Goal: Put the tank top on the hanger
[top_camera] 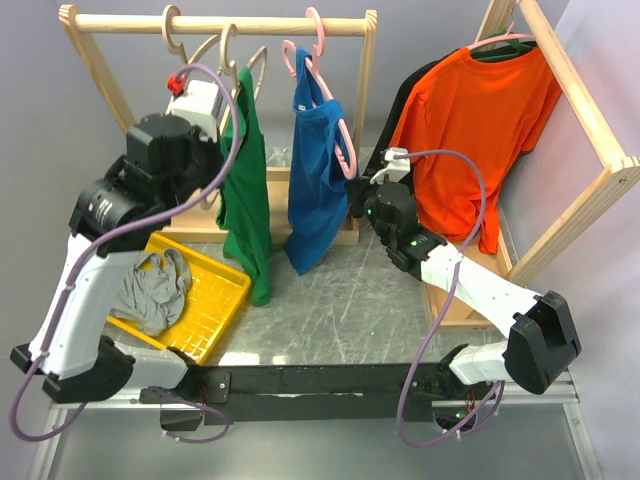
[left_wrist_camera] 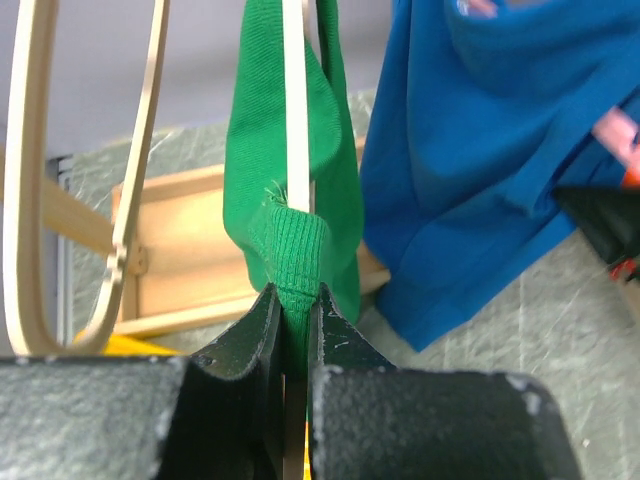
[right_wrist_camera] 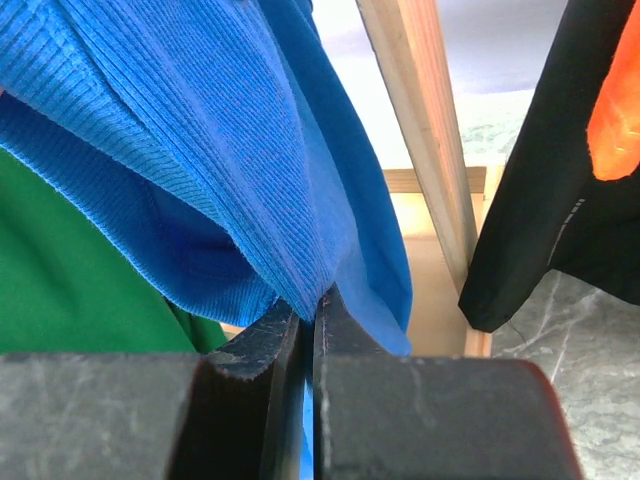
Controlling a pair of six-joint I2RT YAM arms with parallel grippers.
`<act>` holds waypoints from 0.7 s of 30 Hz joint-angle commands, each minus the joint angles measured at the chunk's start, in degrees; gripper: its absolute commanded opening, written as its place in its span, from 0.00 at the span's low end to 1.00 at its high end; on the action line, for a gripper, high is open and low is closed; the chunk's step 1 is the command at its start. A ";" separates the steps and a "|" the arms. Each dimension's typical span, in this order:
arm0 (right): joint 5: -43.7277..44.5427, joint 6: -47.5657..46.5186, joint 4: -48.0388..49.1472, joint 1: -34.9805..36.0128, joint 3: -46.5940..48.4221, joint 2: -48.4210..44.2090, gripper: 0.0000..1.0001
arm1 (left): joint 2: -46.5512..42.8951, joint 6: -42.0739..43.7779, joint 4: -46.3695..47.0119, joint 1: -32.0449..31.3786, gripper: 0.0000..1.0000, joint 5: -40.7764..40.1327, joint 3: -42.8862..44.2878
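Observation:
The green tank top [top_camera: 245, 200] hangs from the wooden rail beside the blue one. In the left wrist view its strap [left_wrist_camera: 290, 250] folds over a thin beige bar of the hanger [left_wrist_camera: 297, 120]. My left gripper [left_wrist_camera: 293, 295] is shut on that fold, and the bar runs down between the jaws. From above, the left gripper [top_camera: 222, 105] sits high at the tank top's left shoulder, and the hanger's hook [top_camera: 228, 40] is over the rail. My right gripper [right_wrist_camera: 312, 305] [top_camera: 356, 192] is shut on the edge of the blue tank top [right_wrist_camera: 200, 120].
The blue tank top [top_camera: 315, 170] hangs on a pink hanger [top_camera: 315, 40]. An empty beige hanger [left_wrist_camera: 30, 180] hangs left of the green top. A yellow basket [top_camera: 215, 290] holds a grey garment [top_camera: 150, 285]. An orange shirt [top_camera: 480, 120] and a black garment [right_wrist_camera: 540, 180] hang on the right rack [top_camera: 590, 120].

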 commanded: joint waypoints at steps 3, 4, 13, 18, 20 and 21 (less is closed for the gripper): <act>-0.80 1.03 1.10 -0.46 -0.55 -2.53 0.00 | 4.07 0.15 6.61 6.36 0.01 10.55 9.27; -0.88 1.03 1.27 -0.54 -0.55 -2.62 0.00 | 4.34 0.06 7.14 6.89 0.01 11.61 9.19; -1.59 1.21 1.19 -0.54 -0.99 -2.88 0.00 | 9.43 -1.26 7.58 13.66 0.01 18.99 14.72; -1.68 1.12 1.10 -0.54 -1.17 -3.23 0.00 | 11.63 -1.79 7.41 15.95 0.01 21.81 15.43; -1.76 1.21 1.10 -0.54 -1.34 -3.41 0.00 | 11.55 -2.31 8.72 16.48 0.01 22.87 13.68; -1.76 1.21 1.19 -0.54 -1.34 -3.32 0.00 | 10.94 -2.49 9.34 16.56 0.01 22.87 11.23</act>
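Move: The left hand holds the wooden hanger with the green tank top by its near end. The free stretch of rail for the hook lies about 24 cm ahead, 3 cm right and 16 cm above. The empty wooden hanger's middle is some 22 cm ahead and 6 cm left, the blue tank top 15 cm ahead and 22 cm right. From the right hand, the rail spot is roughly 15 cm ahead, 26 cm left and well above. Left hand carries the pinched hanger some 6 cm forward towards the rail; right keeps the blue top pinched. ##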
